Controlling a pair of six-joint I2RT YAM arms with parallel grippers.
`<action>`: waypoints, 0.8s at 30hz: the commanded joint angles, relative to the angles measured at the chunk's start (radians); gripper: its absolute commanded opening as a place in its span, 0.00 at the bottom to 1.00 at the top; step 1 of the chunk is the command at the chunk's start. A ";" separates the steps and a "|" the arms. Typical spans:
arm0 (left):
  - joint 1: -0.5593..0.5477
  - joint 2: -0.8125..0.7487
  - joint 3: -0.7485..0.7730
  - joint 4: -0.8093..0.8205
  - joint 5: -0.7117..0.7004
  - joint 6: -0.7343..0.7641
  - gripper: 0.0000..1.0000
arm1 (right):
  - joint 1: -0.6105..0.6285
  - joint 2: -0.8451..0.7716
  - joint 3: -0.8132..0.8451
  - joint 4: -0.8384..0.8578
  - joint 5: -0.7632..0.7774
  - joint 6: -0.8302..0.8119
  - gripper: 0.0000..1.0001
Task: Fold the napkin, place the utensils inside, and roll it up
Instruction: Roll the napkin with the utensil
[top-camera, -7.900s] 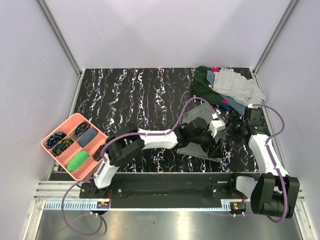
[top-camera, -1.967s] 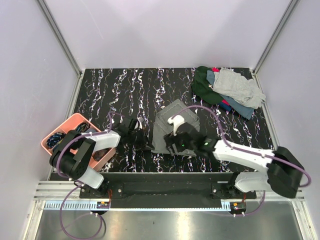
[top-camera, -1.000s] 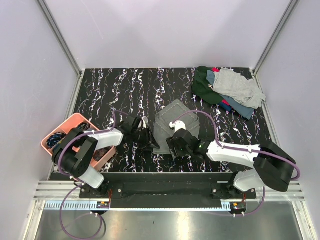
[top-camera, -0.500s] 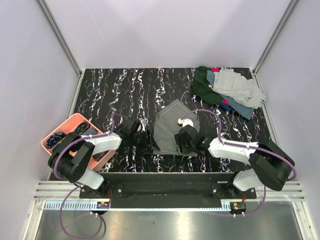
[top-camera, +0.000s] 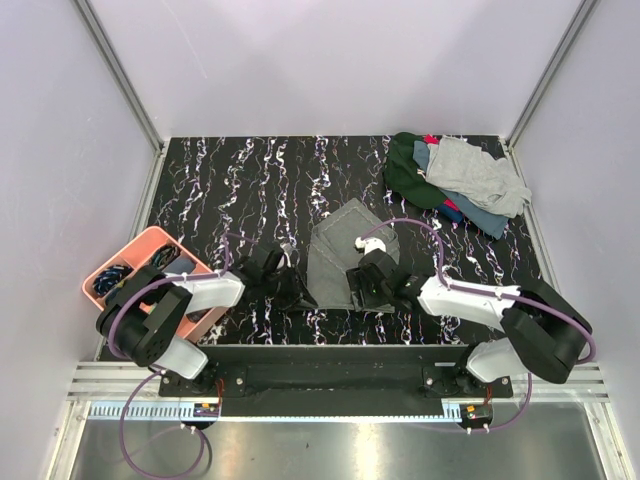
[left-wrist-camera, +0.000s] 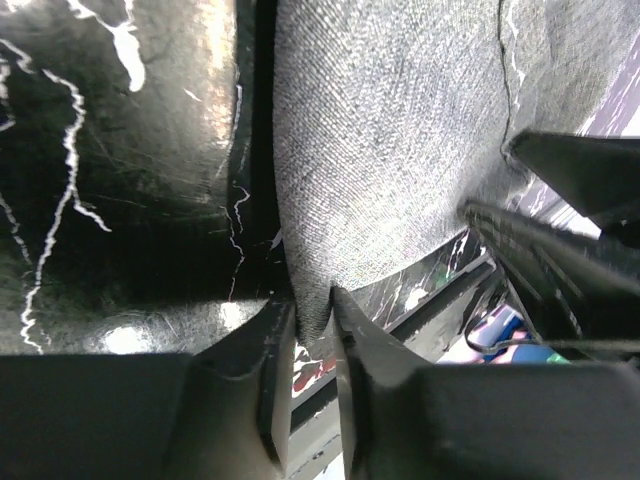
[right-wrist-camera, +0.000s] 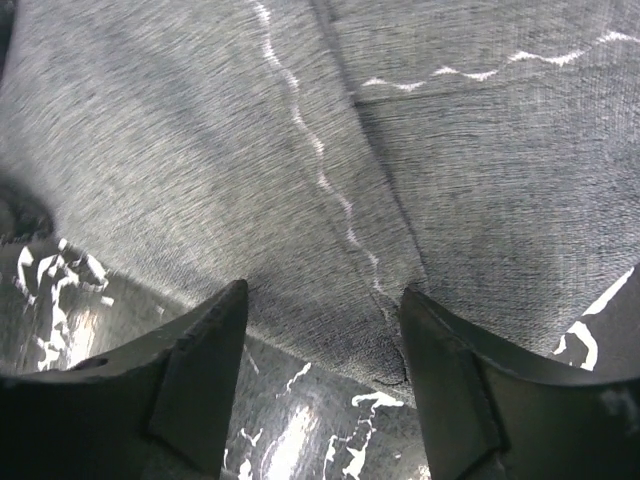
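Note:
The grey napkin (top-camera: 338, 245) lies flat on the black marbled table, near the front middle. My left gripper (top-camera: 300, 292) sits low at the napkin's near left edge. In the left wrist view its jaws (left-wrist-camera: 312, 318) are shut on a pinch of the napkin's (left-wrist-camera: 390, 150) edge, lifted slightly off the table. My right gripper (top-camera: 365, 293) hovers over the napkin's near edge. In the right wrist view it (right-wrist-camera: 322, 312) stands open, straddling the hem of the napkin (right-wrist-camera: 200, 150) with nothing between the fingers. The utensils are out of view.
A heap of green, light-grey and blue cloths (top-camera: 455, 180) lies at the back right corner. A pink divided tray (top-camera: 135, 243) sits at the left edge, partly behind my left arm. Pale walls enclose the table on three sides.
My left gripper has moved left and down and closed on the napkin's near left edge. The right gripper has closed and opened again, moving left and down to the napkin's near edge.

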 joint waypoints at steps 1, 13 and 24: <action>-0.003 -0.009 0.028 0.011 -0.034 0.006 0.15 | 0.017 -0.073 0.033 0.000 -0.022 -0.108 0.77; 0.052 -0.024 0.080 -0.012 0.059 0.015 0.00 | 0.245 -0.045 0.076 0.150 0.167 -0.371 0.92; 0.078 -0.058 0.070 0.012 0.116 -0.022 0.00 | 0.433 0.212 0.179 0.276 0.477 -0.473 0.93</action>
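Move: The napkin's near-left corner lies about 13 cm to the right hand's left, some 3 cm back and 1 cm lower. From that hand the napkin's near-right corner is roughly 5 cm to the right and 4 cm back, and its far tip about 20 cm ahead and 3 cm left. For the left hand the near-left corner is right at the half-closed fingertips, with the table's near edge about 10 cm straight back and 2 cm below. Leftward in an arc, the right hand rises off the napkin's near edge and travels about 10 cm towards the corner at the left gripper, drawing slightly back and dipping again at the end; it swings some 30 degrees counter-clockwise, tips its fingers upward and opens wider. Meanwhile the left fingers close fully, keep the corner pinched, then ease it up and forward a couple of centimetres. ##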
